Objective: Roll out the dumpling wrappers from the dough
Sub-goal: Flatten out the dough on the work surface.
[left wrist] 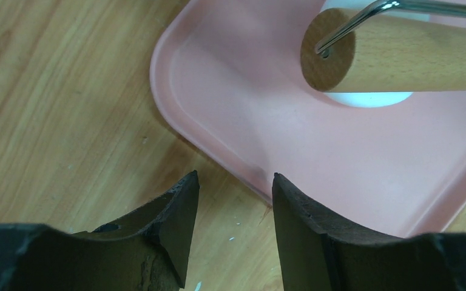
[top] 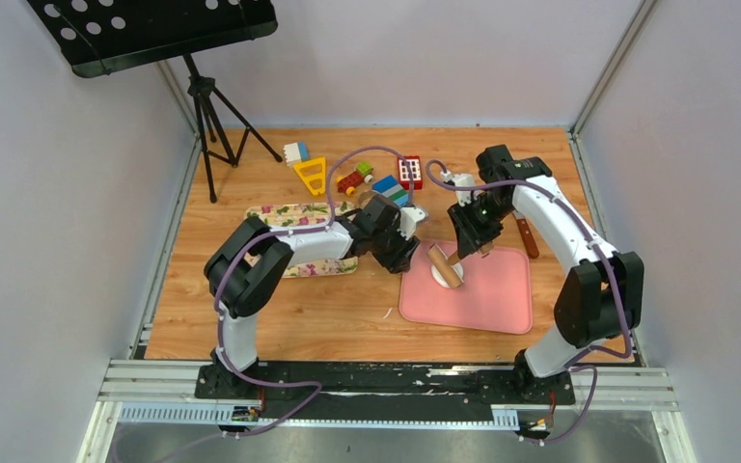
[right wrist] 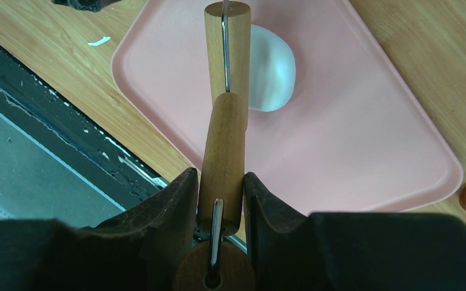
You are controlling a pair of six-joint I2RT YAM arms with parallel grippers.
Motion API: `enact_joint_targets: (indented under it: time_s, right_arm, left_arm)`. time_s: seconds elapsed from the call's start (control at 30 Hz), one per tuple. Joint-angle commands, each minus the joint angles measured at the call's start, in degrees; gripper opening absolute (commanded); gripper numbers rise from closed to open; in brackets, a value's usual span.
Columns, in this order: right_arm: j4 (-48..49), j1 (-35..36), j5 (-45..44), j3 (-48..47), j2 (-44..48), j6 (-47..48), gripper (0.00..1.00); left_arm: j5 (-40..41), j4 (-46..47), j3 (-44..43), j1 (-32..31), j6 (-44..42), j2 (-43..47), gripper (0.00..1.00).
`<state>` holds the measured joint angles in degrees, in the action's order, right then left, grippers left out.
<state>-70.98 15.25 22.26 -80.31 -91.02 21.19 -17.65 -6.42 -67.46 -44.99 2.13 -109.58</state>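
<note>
The dough (right wrist: 272,70) is a soft white mound on the pink mat (top: 487,294), partly covered by the wooden roller (top: 447,265) of a small rolling pin. My right gripper (right wrist: 221,176) is shut on the pin's wooden handle (right wrist: 223,145), with the roller (right wrist: 227,42) resting across the dough's left side. My left gripper (left wrist: 235,179) stands open and empty just off the mat's left edge (left wrist: 218,139), low over the wooden table. From there the roller's end (left wrist: 394,51) and the dough (left wrist: 370,99) under it are visible. No dumpling wrappers are in view.
Toy blocks (top: 386,178) lie at the back of the table. Floral patterned boards (top: 294,212) sit under my left arm. A brown-handled tool (top: 527,236) lies beside the mat's right edge. A tripod stand (top: 203,116) stands at the back left.
</note>
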Motion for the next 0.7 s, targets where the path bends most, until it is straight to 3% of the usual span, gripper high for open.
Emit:
enact_joint_targets:
  time_s: [0.0, 0.1, 0.3, 0.47, 0.67]
  right_arm:
    - [-0.41, 0.26, 1.90, -0.19, -1.52, 0.75, 0.00]
    - [-0.11, 0.50, 2.19, 0.31, -3.19, 0.34, 0.00]
    - [1.75, 1.81, 0.26, 1.18, -5.67, -0.87, 0.00]
    - [2.52, 3.29, -0.48, 2.14, -6.09, -0.84, 0.00]
    - [2.72, 2.28, -5.29, -0.37, -1.73, -3.39, 0.00]
  left_arm:
    - [2.78, -0.75, -2.35, -0.26, 1.02, -1.56, 0.56]
    - [3.39, -0.81, -2.16, -0.52, 1.33, -2.39, 0.51]
    - [3.05, -0.85, -2.26, -0.80, 2.45, -3.81, 0.33]
    - [3.13, -1.33, -2.59, -1.06, 2.94, -4.99, 0.02]
    - [4.90, -1.91, -2.51, -1.15, 3.57, -5.89, 0.00]
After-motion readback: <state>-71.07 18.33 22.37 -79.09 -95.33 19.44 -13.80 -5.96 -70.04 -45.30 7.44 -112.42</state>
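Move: The right hand grips the roller's handle; the roller's barrel and the dough under it lie about 4 cm to its left and 1–2 cm back, some 9–10 cm below. The grip point of the pink tray's left rim is about 11 cm to its left and 2 cm back. From the open left hand, that grip point is about 1 cm to the right, level fore and aft, 1 cm below; the roller's barrel and dough are 9 cm right, 1 cm back. Down goes the right hand, about 2 cm, with a slight tilt, bearing the roller down on the dough, then at the end it shifts a good centimetre left and back with the roller still on it. Meanwhile the left hand edges about 1 cm forward and slightly down, shutting its fingers to pinch the tray's left rim near the far-left corner. ##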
